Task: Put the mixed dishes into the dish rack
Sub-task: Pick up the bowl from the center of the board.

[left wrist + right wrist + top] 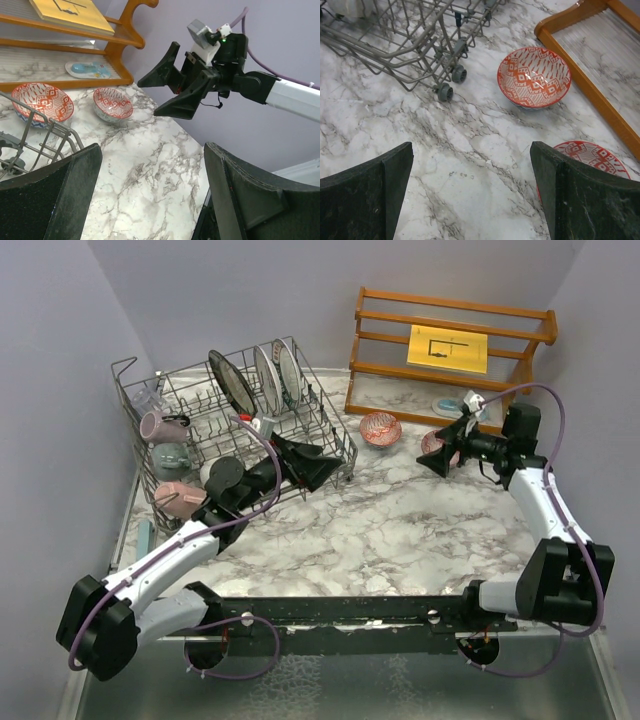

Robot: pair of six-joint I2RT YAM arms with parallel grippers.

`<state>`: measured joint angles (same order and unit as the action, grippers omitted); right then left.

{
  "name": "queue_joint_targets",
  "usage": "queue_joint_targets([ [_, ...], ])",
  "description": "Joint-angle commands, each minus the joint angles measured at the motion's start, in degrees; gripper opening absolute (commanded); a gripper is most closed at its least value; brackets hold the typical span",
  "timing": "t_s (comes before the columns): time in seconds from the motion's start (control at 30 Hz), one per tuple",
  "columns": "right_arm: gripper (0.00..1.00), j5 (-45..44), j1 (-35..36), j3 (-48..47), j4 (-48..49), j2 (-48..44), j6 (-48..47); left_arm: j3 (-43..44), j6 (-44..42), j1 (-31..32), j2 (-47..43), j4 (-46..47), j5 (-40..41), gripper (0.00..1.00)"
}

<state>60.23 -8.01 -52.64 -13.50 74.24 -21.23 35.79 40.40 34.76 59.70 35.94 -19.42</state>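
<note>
The grey wire dish rack (pixel 200 410) stands at the back left. It holds upright plates (pixel 268 378), a mauve mug (pixel 160 426), a grey mug (pixel 172 456) and a pink mug (pixel 178 499). Two red-patterned bowls sit on the marble, one (pixel 380 428) (pixel 534 76) right of the rack, the other (pixel 428 442) (pixel 592 156) further right. My left gripper (pixel 315 465) (pixel 152 150) is open and empty at the rack's front right corner. My right gripper (pixel 440 452) (pixel 471 150) is open and empty, high near the farther bowl, whose rim its right finger partly hides.
An orange-brown wooden slatted shelf (pixel 450 350) with a yellow card (pixel 448 347) stands at the back right. A flat light-blue-and-white item (pixel 87 69) lies on its lowest level. The rack's small wheels (pixel 445 91) rest on the marble near the nearer bowl.
</note>
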Motion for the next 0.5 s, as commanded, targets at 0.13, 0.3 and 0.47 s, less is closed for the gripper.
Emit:
queue_joint_targets([
  [0.13, 1.00, -8.84, -0.43, -8.17, -12.25, 8.70, -12.72, -1.54, 0.24, 0.30, -1.36, 5.14, 0.92, 0.85],
  [0.3, 1.00, -12.63, -0.34, -11.39, -16.25, 13.24, -16.47, -1.59, 0.04, 0.30, -1.64, 5.24, 1.00, 0.85],
  [0.47, 1.00, -14.47, -0.17, -13.03, -17.60, 15.80, -17.62, -1.60, -0.42, 0.30, -2.20, 4.58, 1.65, 0.85],
])
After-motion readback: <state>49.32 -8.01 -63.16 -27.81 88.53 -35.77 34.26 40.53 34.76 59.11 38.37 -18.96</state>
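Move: The right bowl, the one the right hand goes for, lies about 13 cm ahead of it, 6 cm to its right and some 14 cm below. The left bowl is roughly 18 cm to the left of that bowl and 5 cm farther out; the wooden rack's front rail runs about 7 cm beyond the right bowl. From the idle left hand the right bowl is some 23 cm ahead, 31 cm right and 25 cm below. The open right hand sinks about 6 cm while easing forward and right towards the right bowl, fingers tipping down. ##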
